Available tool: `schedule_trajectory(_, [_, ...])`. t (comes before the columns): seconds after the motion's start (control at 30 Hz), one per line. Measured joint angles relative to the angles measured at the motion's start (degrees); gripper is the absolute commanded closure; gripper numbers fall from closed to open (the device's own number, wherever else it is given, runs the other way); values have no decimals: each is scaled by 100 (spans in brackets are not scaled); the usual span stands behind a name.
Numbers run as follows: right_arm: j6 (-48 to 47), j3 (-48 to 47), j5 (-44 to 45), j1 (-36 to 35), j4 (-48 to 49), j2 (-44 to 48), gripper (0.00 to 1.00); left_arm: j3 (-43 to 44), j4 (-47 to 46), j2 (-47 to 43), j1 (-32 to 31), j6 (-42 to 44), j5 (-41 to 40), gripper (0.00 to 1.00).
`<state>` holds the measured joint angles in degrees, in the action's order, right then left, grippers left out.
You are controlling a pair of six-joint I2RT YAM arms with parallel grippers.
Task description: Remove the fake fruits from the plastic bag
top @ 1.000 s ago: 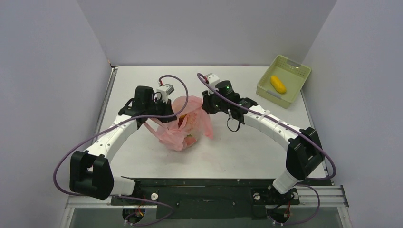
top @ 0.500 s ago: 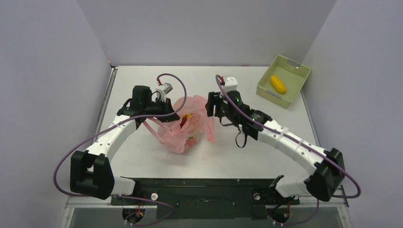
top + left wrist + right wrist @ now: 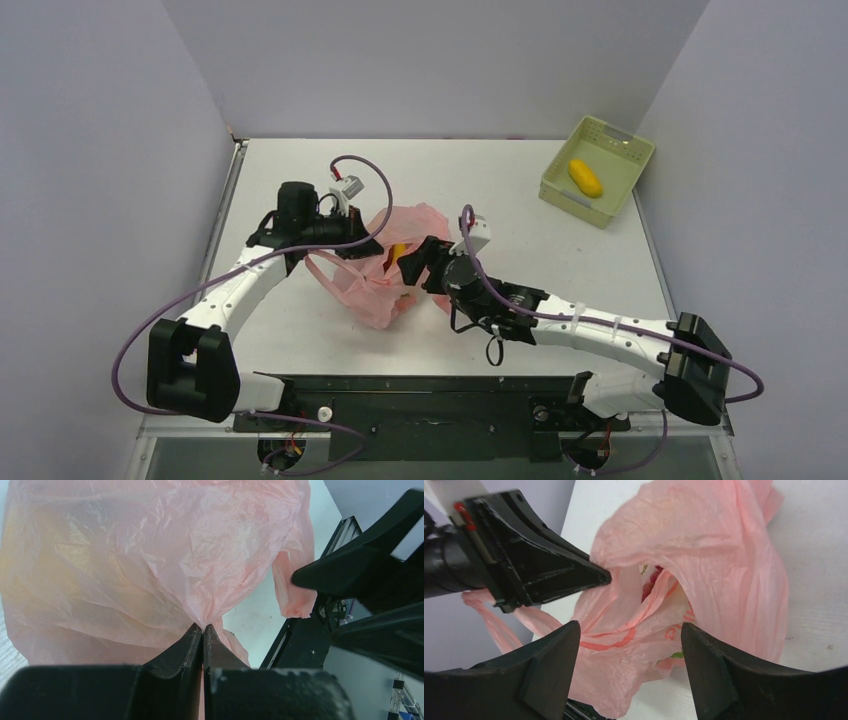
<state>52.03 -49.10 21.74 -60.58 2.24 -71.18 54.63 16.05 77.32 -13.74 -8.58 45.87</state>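
Observation:
The pink plastic bag (image 3: 385, 270) lies crumpled mid-table. My left gripper (image 3: 352, 240) is shut on the bag's rim (image 3: 212, 617) and holds it up. My right gripper (image 3: 412, 262) is open and empty at the bag's right side, fingers wide apart around the bag's mouth (image 3: 659, 587). A yellow-orange fruit (image 3: 397, 249) shows inside the bag from above. A red fruit (image 3: 651, 580) and a bit of green (image 3: 676, 655) show through the opening in the right wrist view. A yellow-orange oval fruit (image 3: 585, 178) lies in the pale green basket (image 3: 623, 150).
The basket stands at the far right corner by the wall. Grey walls close in the table on the left, back and right. The black mounting rail (image 3: 440, 400) runs along the near edge.
My right arm has swung from behind the bag down to its near right side, with its open gripper now at the bag's mouth. My left gripper keeps its hold.

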Motion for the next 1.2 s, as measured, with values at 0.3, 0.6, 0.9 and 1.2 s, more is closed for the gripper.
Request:
schedule_trajectory(0.3, [1097,192,291,-240,533,-931,30,-39,-195,-26,22,-79,201,100])
schedule_trajectory(0.6, [1316,-485,236,-210,400,-2216,39,-151,-391,-223,35,-168,310,100])
schedule_trajectory(0.9, [1176,146,212,-208,844,-2111,100,-151,-420,-372,208,-155,81,100])
schedule_trajectory(1.2, [210,1930,44,-162,1512,-678,100,-151,2,-782,1130,-11,-1484,100])
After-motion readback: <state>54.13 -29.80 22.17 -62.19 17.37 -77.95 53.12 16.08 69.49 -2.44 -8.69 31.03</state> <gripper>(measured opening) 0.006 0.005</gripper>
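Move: The pink bag's near side, which the right hand is going for, lies about 12 cm below that open hand, some 4 cm to its left and 1 cm ahead. The yellow fruit in the bag's mouth is about 7 cm ahead of the right hand, 3 cm left and 11 cm below; a loose flap of the bag hangs some 7 cm right and 3 cm back. From the left hand, already pinching the upper rim, the near side is roughly 5 cm back, 4 cm right and 9 cm below. Down onto the bag's near side goes the open right hand, about 12 cm, drifting left and tipping a little downward; its fingers shut on the plastic, then pull it right and slightly back. The left hand keeps its pinch on the rim, first edging up a couple of centimetres, then swinging it some 10 cm left and 5 cm forward with a counter-clockwise turn. ##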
